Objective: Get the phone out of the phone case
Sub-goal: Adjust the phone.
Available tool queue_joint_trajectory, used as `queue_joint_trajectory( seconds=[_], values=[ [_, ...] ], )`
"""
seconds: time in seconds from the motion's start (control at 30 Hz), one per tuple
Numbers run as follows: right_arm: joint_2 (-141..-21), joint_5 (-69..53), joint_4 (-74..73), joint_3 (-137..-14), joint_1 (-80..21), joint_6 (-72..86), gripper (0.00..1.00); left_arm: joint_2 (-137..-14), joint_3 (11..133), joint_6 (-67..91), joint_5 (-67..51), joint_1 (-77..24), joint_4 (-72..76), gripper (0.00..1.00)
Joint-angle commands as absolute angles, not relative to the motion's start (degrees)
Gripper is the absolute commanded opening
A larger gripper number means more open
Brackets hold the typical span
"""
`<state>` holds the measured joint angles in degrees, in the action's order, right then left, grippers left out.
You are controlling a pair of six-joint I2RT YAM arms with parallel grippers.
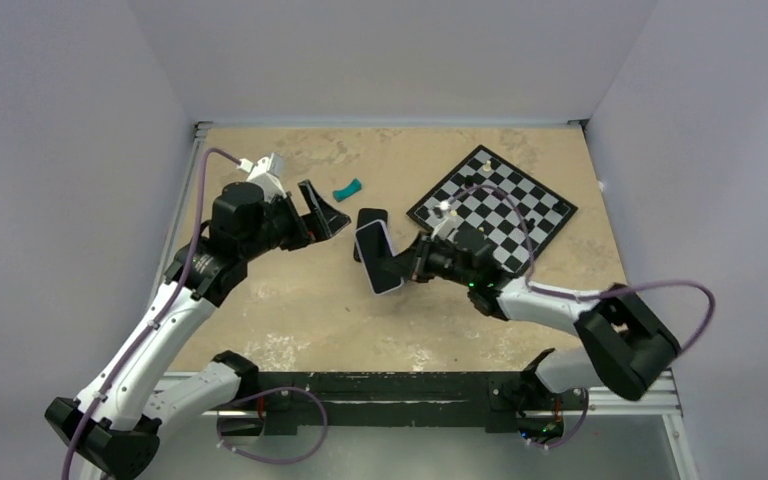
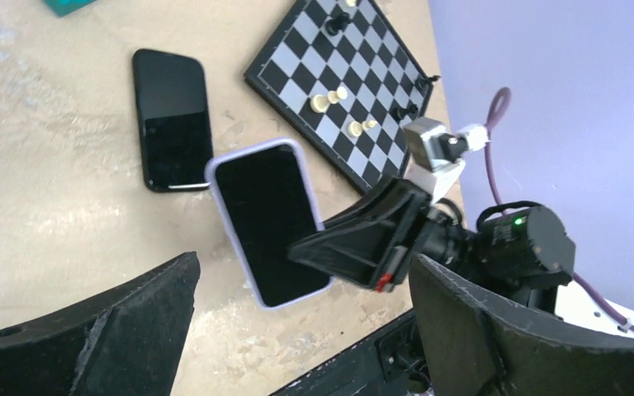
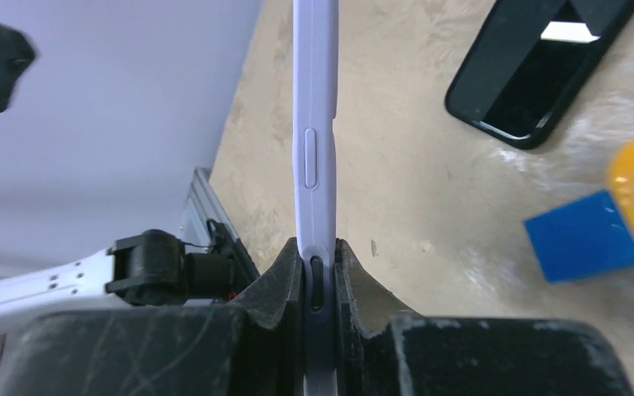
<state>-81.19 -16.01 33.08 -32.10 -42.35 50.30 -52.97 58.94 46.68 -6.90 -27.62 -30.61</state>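
Observation:
The phone (image 2: 268, 223) has a dark screen and sits inside a lavender phone case (image 2: 211, 175). My right gripper (image 1: 403, 262) is shut on one long side of the cased phone and holds it tilted above the table. In the right wrist view the case's edge (image 3: 315, 124) runs straight up from between the closed fingers of my right gripper (image 3: 318, 268). My left gripper (image 1: 325, 212) stands open to the left of the phone and touches nothing. From its wrist view my left gripper (image 2: 304, 276) has its fingers spread wide, with the cased phone ahead of them.
A second, bare black phone (image 1: 368, 217) lies flat on the table just behind the held one. A chessboard (image 1: 490, 200) with a few pieces lies at the back right. A small teal object (image 1: 346, 188) lies at the back. A blue and yellow object (image 3: 586, 235) lies near the right gripper.

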Motion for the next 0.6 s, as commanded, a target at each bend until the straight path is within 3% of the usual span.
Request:
queue_joint_trajectory(
  seconds=[0.0,0.13,0.27,0.4,0.57],
  values=[
    [-66.5,-29.5,44.8,-26.8,-31.8,52.8,0.00,-57.6,64.6,39.7,-17.0,-25.2,-25.2,1.00],
    [-58.4,-31.7,37.9,-27.5,-28.0,51.4,0.00,-64.4,68.2,38.5,-28.4,-24.3,-20.2,0.94],
    [-57.4,-34.0,39.6,-28.9,-27.5,54.4,0.00,-66.2,63.5,41.5,-37.7,-24.4,-4.7,0.88],
    [-59.8,-35.6,51.5,-27.5,-27.6,61.3,0.00,-66.2,57.6,45.9,-42.9,-24.4,6.4,0.80],
    [-64.7,-37.8,66.1,-26.1,-27.6,67.9,0.00,-66.1,57.4,43.6,-43.1,-24.4,2.9,0.67]
  ],
)
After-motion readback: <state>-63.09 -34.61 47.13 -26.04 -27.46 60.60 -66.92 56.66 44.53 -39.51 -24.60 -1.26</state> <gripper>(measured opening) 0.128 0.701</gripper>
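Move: The cased phone is in the right gripper, its middle about 4 cm left and 2 cm ahead of that hand. The left gripper is 13 cm left, 1 cm ahead and 14 cm above. On the table, some 14 cm below the right hand, the black phone is 16 cm ahead and 5 cm left, the toy blocks 9 cm ahead and 6 cm right. From the empty left hand the cased phone is 9 cm right, 1 cm ahead and 15 cm below. Keeping its pinch on the cased phone's right edge, the right hand lifts it about 12 cm while swinging right some 8 cm and easing back a little left, its left-pointing fingers tipping upward by around 20 degrees. The left hand comes right about 8 cm to meet the phone's free left edge, rising slightly, first going forward and then back again, turning clockwise about 30 degrees and narrowing its wide-open fingers by roughly a third; no touch on the phone can be seen yet. ##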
